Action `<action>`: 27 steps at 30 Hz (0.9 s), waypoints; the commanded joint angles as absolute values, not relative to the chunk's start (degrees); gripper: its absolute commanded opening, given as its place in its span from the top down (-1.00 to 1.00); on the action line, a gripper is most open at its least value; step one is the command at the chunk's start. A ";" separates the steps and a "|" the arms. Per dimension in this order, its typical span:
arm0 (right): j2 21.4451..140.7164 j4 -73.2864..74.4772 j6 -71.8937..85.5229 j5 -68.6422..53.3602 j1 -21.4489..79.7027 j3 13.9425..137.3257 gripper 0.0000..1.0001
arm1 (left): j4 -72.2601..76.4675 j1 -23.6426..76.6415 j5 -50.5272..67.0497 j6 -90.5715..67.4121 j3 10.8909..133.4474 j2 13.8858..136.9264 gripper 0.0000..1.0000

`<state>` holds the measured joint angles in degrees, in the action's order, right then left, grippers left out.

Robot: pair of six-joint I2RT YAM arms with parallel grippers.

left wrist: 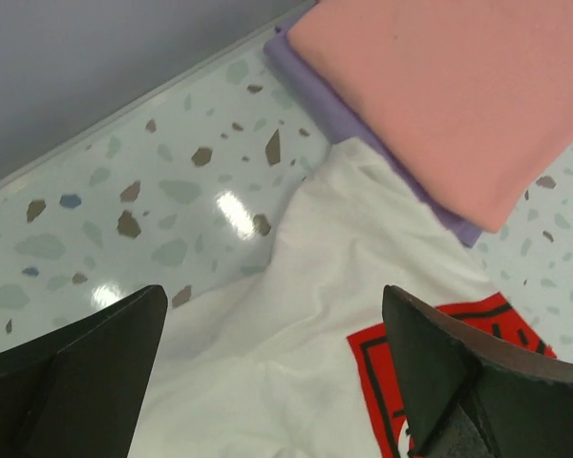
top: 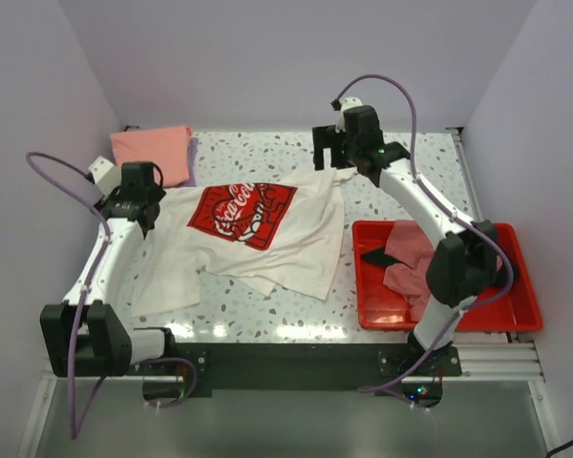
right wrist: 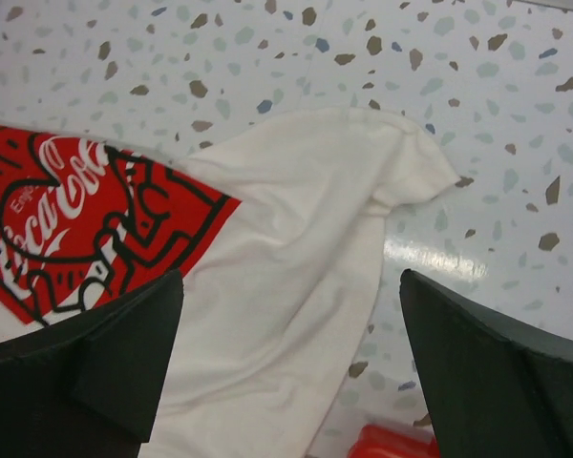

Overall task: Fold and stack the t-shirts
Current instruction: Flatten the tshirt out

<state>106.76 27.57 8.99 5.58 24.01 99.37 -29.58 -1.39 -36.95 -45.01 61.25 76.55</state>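
Observation:
A cream-white t-shirt (top: 267, 243) with a red Coca-Cola print lies spread on the table's middle. My left gripper (top: 141, 196) hovers open over its left shoulder (left wrist: 296, 315), nothing between the fingers (left wrist: 86, 353). My right gripper (top: 336, 153) hangs open above the shirt's far right corner (right wrist: 363, 172), also holding nothing. A folded salmon-pink t-shirt (top: 151, 151) rests on a lavender one (left wrist: 344, 119) at the back left. Rose-pink (top: 408, 258) and black (top: 374, 258) t-shirts lie crumpled in the tray.
A red plastic tray (top: 516, 286) stands at the right near edge; its corner (right wrist: 392, 444) shows below the right gripper. Purple walls close in the back and both sides. The terrazzo tabletop (top: 411, 181) is bare at the back right.

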 commanded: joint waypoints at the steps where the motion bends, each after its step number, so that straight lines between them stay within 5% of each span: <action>1: 96.52 21.46 13.96 0.18 24.35 86.45 -0.98 | -32.78 -1.67 -34.81 -49.03 52.42 67.97 -1.00; 9: 86.05 17.49 19.34 -3.51 24.43 69.88 -0.98 | -43.41 -3.85 -33.23 -60.54 41.40 57.22 -1.00; 14: 84.47 17.75 18.81 -7.64 24.43 66.54 -0.98 | -43.67 -11.68 -20.85 -61.42 37.71 58.97 -1.00; 27: 84.99 17.75 19.07 -8.43 24.34 66.27 -0.98 | -52.91 -14.06 -27.77 -72.42 32.61 54.40 -1.00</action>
<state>86.02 20.14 18.04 -5.85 24.32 66.17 -50.78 -13.54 -25.74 -68.62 32.64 53.82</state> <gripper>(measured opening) 0.987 0.997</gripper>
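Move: The near-left corner of the t-shirt lies roughly 24 cm back from the left hand, 4 cm to its left and 16 cm below; the folded stack is about 13 cm ahead, 1 cm right. For the right hand, the shirt's near-right corner is about 26 cm back, straight in line and 21 cm below, with the red print 5 cm back and 20 cm left, and the red bin's middle 20 cm back and 29 cm right. Open hands descend backwards towards the shirt's near corners, the left about 19 cm, turning counter-clockwise, the right 12. ##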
